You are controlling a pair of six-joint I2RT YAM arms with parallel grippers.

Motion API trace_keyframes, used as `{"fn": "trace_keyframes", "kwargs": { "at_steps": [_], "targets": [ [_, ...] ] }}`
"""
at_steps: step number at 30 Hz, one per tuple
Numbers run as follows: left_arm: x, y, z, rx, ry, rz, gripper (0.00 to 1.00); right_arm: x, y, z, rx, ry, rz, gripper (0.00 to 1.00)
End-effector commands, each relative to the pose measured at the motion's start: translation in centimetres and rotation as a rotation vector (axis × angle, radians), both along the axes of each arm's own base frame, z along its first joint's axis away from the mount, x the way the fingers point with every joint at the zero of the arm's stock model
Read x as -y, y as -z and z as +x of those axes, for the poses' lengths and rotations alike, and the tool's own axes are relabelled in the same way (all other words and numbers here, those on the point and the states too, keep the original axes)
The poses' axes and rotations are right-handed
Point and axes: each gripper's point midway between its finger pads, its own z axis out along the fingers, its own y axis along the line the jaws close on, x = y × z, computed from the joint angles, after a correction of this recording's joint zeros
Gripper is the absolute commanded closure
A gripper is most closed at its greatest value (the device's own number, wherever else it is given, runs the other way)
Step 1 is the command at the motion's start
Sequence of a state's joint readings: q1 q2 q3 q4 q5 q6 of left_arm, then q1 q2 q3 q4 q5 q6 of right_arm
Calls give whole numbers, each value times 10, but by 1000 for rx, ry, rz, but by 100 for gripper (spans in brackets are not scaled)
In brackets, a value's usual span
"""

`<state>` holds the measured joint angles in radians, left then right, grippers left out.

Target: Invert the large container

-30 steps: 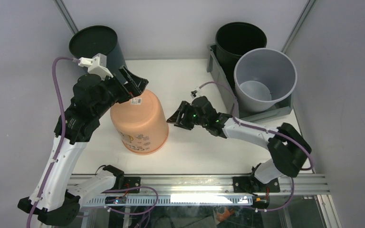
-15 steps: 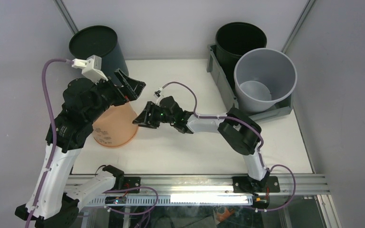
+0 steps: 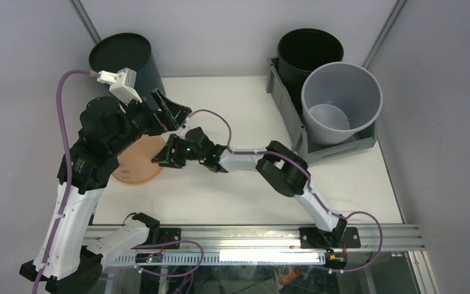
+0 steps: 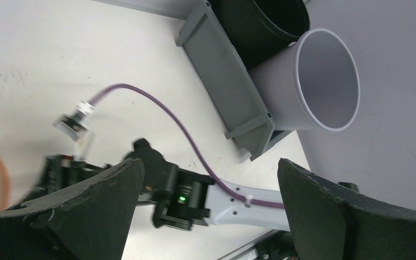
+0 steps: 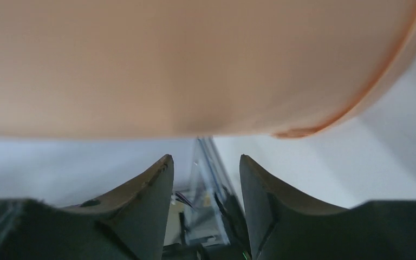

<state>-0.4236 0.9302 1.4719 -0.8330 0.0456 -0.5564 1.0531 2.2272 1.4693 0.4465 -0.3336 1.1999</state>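
The large container (image 3: 291, 117) is a grey rectangular bin at the back right, standing open side up. Its long wall also shows in the left wrist view (image 4: 223, 73). Neither gripper is near it. My left gripper (image 3: 172, 111) hangs wide open above the table's left middle, and nothing sits between its jaws (image 4: 208, 162). My right gripper (image 3: 163, 155) is stretched far to the left. It is open and empty (image 5: 206, 158), with its tips close against the side of the orange bucket (image 5: 195, 65).
A pale grey bucket (image 3: 341, 101) and a black bucket (image 3: 309, 52) stand inside the bin. The orange bucket (image 3: 136, 166) sits at the left, largely hidden under my left arm. A dark bucket (image 3: 122, 58) stands open side up at the back left corner.
The orange bucket has shifted left and now shows only as a disc under my left arm. My right arm has reached left after it. The left gripper has stayed wide open.
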Motion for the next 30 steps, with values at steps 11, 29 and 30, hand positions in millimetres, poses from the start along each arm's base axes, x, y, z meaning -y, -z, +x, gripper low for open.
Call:
{"fn": "trace_keyframes", "kwargs": {
  "at_steps": [11, 29, 30],
  "targets": [
    [7, -5, -9, 16, 63, -11, 1, 49, -62, 22, 333, 12, -94, 45],
    [40, 73, 37, -114, 68, 31, 1, 421, -263, 52, 839, 862, -878, 17],
    [46, 77, 36, -117, 69, 48, 1, 433, -273, 51, 864, 886, -906, 16]
  ]
}}
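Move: The orange upside-down container stands some 12 cm left of my right hand and 4 cm ahead, its middle about level with the hand. The dark blue container is about 22 cm farther out beyond it, and the white container lies roughly 57 cm to my right hand's right and 16 cm ahead. From my left hand, held high, the orange container is about 20 cm left, 3 cm ahead and 28 cm down. With my half-open right fingers I push the orange container's right side about 5 cm left and slightly forward, then back off right, dipping briefly before climbing clear. That swing takes me some 35 cm right and 25 cm up from the start, fingers opening wide and turning from leftward to mostly forward. My left hand, open and empty, lingers, then sinks about 7 cm late, easing forward and right. ##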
